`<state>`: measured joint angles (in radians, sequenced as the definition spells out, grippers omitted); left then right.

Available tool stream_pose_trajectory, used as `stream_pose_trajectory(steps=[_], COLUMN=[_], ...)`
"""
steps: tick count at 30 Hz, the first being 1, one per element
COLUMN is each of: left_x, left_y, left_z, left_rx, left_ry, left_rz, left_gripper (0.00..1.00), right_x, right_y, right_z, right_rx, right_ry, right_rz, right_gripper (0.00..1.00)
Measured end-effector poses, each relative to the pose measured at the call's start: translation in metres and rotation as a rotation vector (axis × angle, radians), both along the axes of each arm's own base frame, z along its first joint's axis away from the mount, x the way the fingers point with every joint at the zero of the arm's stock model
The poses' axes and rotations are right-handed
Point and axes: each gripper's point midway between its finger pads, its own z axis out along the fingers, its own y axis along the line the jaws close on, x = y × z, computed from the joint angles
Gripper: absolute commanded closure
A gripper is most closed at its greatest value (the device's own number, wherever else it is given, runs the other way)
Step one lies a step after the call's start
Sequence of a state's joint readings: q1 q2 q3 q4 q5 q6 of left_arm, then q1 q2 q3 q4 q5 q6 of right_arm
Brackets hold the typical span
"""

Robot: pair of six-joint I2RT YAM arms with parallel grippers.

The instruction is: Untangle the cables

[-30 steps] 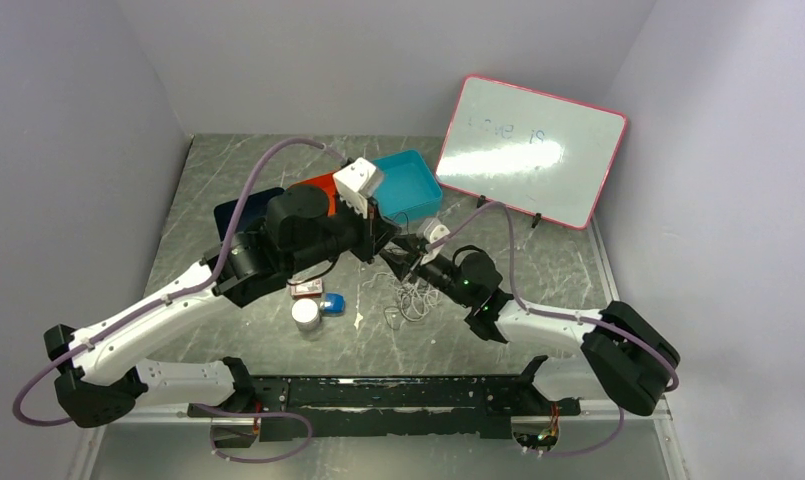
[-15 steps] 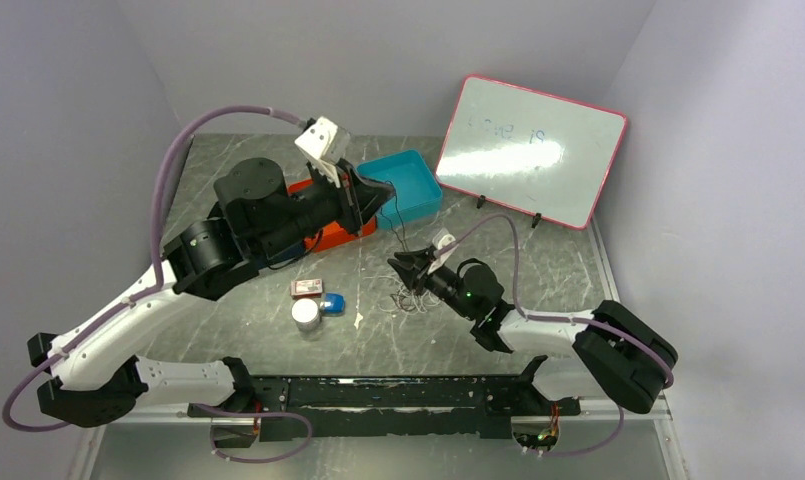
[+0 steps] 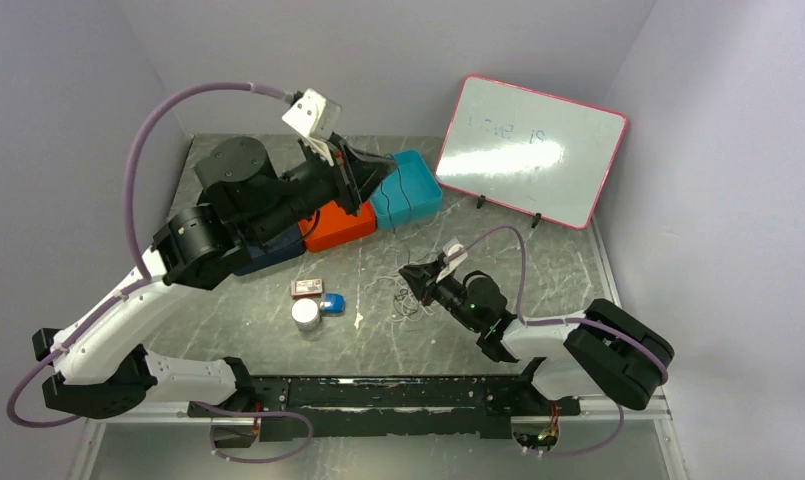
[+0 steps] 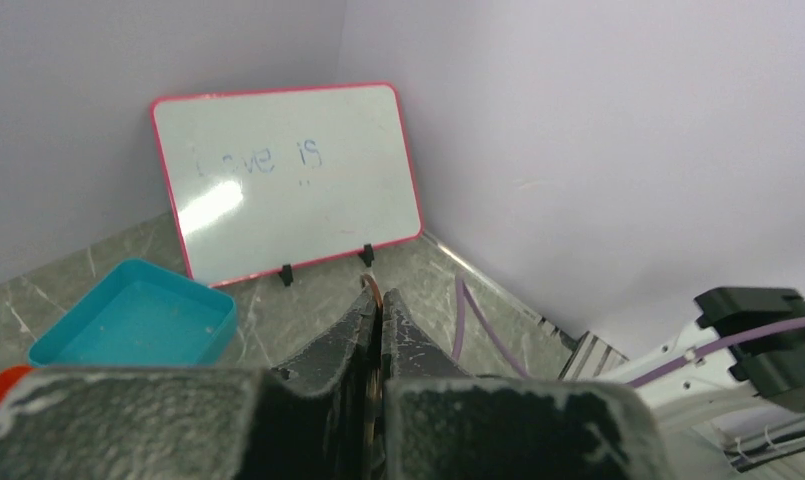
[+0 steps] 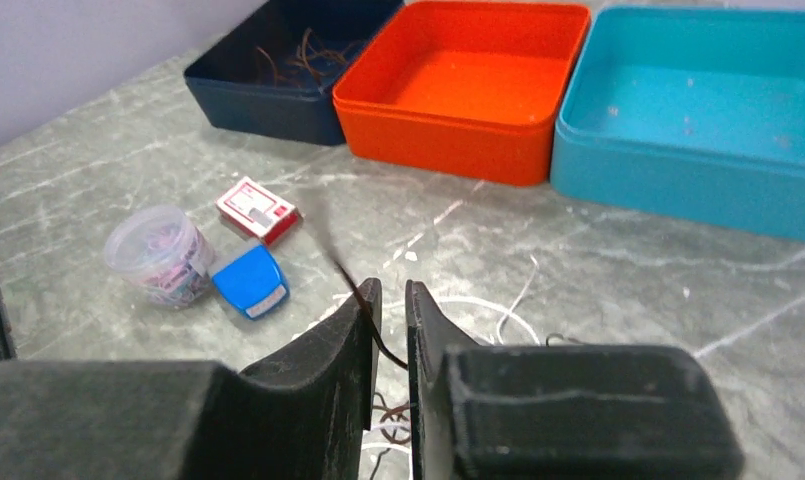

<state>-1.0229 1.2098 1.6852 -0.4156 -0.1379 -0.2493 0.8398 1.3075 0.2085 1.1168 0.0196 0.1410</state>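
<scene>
The cables point(image 3: 406, 297) lie as a loose tangle of thin white and dark cords on the marble table; white loops point(image 5: 483, 305) also show in the right wrist view. My left gripper point(image 3: 366, 170) is raised above the bins, shut on a thin brownish cable point(image 4: 376, 286) whose loop pokes out at the tips. A dark strand point(image 3: 402, 196) hangs from that gripper across the teal bin. My right gripper point(image 3: 414, 277) hovers low over the tangle. In the right wrist view my right gripper point(image 5: 390, 296) has its jaws a narrow gap apart, with a dark cable point(image 5: 351, 283) crossing between them.
A navy bin point(image 5: 240, 87), an orange bin point(image 5: 448, 140) and a teal bin point(image 5: 678, 185) stand in a row behind the tangle. A clear tub of clips point(image 5: 158, 255), a blue item point(image 5: 250, 281) and a small red box point(image 5: 259, 209) lie left of it. A whiteboard point(image 3: 531, 150) leans at the back right.
My left arm has risen, drawing its cable up over the bins. My right gripper has pulled nearer and its jaws have narrowed.
</scene>
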Motion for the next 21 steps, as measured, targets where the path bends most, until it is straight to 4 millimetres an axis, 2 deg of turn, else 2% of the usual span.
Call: stream_pose_trajectory(steps=[7, 13, 21], left_x=[-0.006, -0.011, -0.003], left_y=[0.013, 0.032, 0.041], left_z=[0.054, 0.104, 0.128], left_rx=[-0.091, -0.167, -0.174], left_ry=[-0.084, -0.169, -0.230], left_rz=[0.004, 0.039, 0.102], left_gripper=[0.93, 0.93, 0.93], right_x=[-0.004, -0.006, -0.001], right_y=[-0.016, -0.024, -0.030], right_z=[-0.038, -0.047, -0.053], right_rx=[-0.036, -0.021, -0.003], right_ry=[0.103, 0.137, 0.171], right_rz=[-0.055, -0.092, -0.145], right_gripper=[0.82, 0.82, 0.82])
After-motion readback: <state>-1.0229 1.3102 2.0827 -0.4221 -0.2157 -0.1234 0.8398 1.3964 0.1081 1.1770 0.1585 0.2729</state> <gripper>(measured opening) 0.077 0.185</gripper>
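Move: The white cable tangle, with the dark cable rising out of it, lies almost straight under the right hand, about 13 cm down and 1 cm ahead and to its left. From the left hand the tangle is some 49 cm below, 5 cm ahead and 7 cm to the right. The blue box stands about 16 cm left of the tangle and 2 cm nearer the bases, the red-and-white box about 23 cm left and 2 cm farther out. The dark cable, still pinched in the left fingers, is drawn up out of the tangle: the left hand climbs about 13 cm, drifting some 4 cm left, its fingers tipping upward. The right hand, nearly shut with the cable still running between its fingertips, sinks about 5 cm towards the white cables and 3 cm right, tipping down and turning slightly clockwise. ##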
